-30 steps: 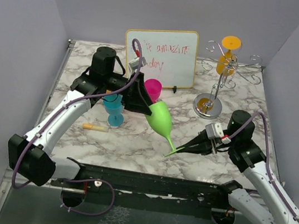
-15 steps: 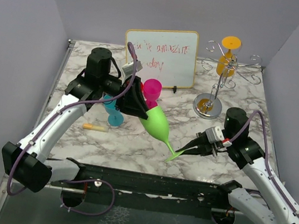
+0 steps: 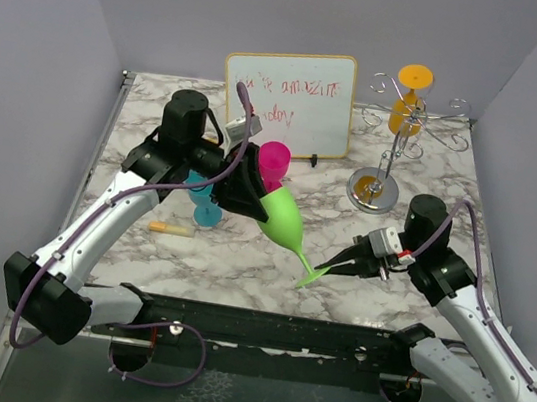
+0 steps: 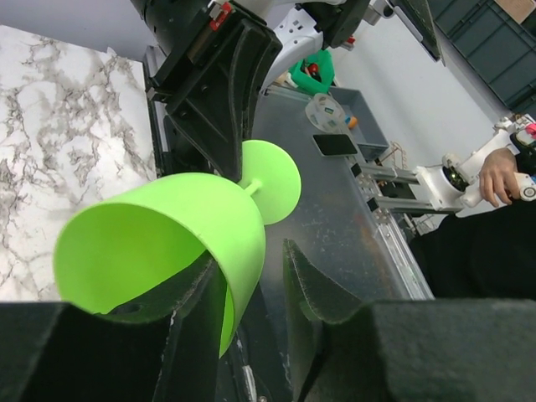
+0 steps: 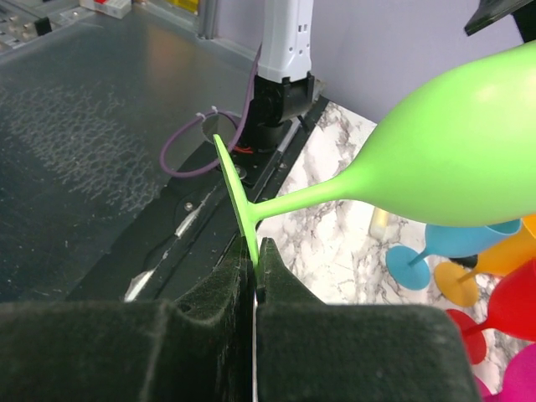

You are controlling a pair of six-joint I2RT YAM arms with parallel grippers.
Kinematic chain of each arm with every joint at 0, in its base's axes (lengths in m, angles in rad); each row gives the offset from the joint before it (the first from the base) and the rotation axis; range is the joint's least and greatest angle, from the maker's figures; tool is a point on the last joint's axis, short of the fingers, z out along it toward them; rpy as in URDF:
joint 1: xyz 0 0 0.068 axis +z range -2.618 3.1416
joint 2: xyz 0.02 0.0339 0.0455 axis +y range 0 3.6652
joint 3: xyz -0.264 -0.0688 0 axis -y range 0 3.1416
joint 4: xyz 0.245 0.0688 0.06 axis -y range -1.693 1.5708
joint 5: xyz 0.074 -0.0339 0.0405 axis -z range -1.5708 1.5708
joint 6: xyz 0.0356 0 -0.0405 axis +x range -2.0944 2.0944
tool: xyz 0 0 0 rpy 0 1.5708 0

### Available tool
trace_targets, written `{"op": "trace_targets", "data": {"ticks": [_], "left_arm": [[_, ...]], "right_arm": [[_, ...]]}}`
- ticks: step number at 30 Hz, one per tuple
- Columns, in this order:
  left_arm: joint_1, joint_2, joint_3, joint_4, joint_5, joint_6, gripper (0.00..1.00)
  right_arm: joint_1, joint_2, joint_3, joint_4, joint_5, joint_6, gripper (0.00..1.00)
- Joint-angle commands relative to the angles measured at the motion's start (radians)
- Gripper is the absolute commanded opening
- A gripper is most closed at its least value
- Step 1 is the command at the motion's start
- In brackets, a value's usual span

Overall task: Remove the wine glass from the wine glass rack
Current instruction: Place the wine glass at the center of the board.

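A green wine glass (image 3: 284, 219) hangs tilted in the air over the front middle of the table. My right gripper (image 3: 324, 267) is shut on the edge of its flat foot (image 5: 237, 201), which is clamped between the pads of the right gripper (image 5: 255, 244). My left gripper (image 3: 254, 197) is at the bowl's mouth. In the left wrist view one finger is inside the bowl (image 4: 167, 243), the other finger (image 4: 306, 280) stands outside with a gap, and the left gripper (image 4: 249, 255) straddles the rim. The wine glass rack (image 3: 387, 163) stands at the back right with an orange wine glass (image 3: 407, 106) hanging on it.
A whiteboard (image 3: 288, 103) leans at the back middle. A pink glass (image 3: 275, 159) and a blue glass (image 3: 206, 202) stand by the left arm, and a yellow marker (image 3: 171, 229) lies in front of them. Blue (image 5: 419, 260), orange and red glasses show in the right wrist view.
The left jaws have narrowed around the green bowl's rim. The left arm shifted slightly and the glass tipped a little. The right gripper has kept its hold on the foot.
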Motion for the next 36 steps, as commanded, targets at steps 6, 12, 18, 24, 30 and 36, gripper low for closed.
{"op": "trace_targets", "data": {"ticks": [6,12,18,24,30,36], "left_arm": [[-0.020,-0.027,-0.016,-0.001,0.032,-0.001,0.14],[-0.020,-0.026,-0.008,0.001,0.009,-0.004,0.00],[-0.020,-0.031,-0.003,0.001,-0.001,-0.010,0.00],[-0.020,-0.034,0.000,0.002,-0.011,-0.014,0.00],[-0.019,-0.023,0.002,0.006,-0.042,-0.027,0.00],[-0.019,-0.012,0.000,0.003,-0.062,-0.032,0.00]], "right_arm": [[-0.002,-0.017,-0.034,0.131,0.139,0.153,0.04],[-0.001,-0.038,-0.035,0.116,0.177,0.157,0.10],[-0.002,-0.041,-0.035,0.108,0.176,0.157,0.25],[-0.002,-0.046,-0.035,0.109,0.192,0.157,0.28],[-0.002,-0.050,-0.039,0.103,0.208,0.170,0.35],[-0.002,-0.078,-0.032,0.041,0.248,0.125,0.44]]}}
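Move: Just ahead of the left fingertips, the green wine glass slants down to the right: its middle is about 6 cm right, 3 cm back and 4 cm below the left hand, with the near rim wall between the half-open fingers. From the right hand, shut on its foot, that middle is 6 cm left, 3 cm forward and 4 cm up. Some 25 cm below the left hand stand the blue glass, 17 cm forward and 15 cm left, and the pink glass, 24 cm forward and 1 cm left. Closing fully on the rim wall, one finger inside the bowl and one outside, the left hand takes the pinch while staying within a centimetre of its place. The right fingers let go of the foot, opening to nearly half as that hand eases about 2.5 cm forward and turns some 10 degrees clockwise. ##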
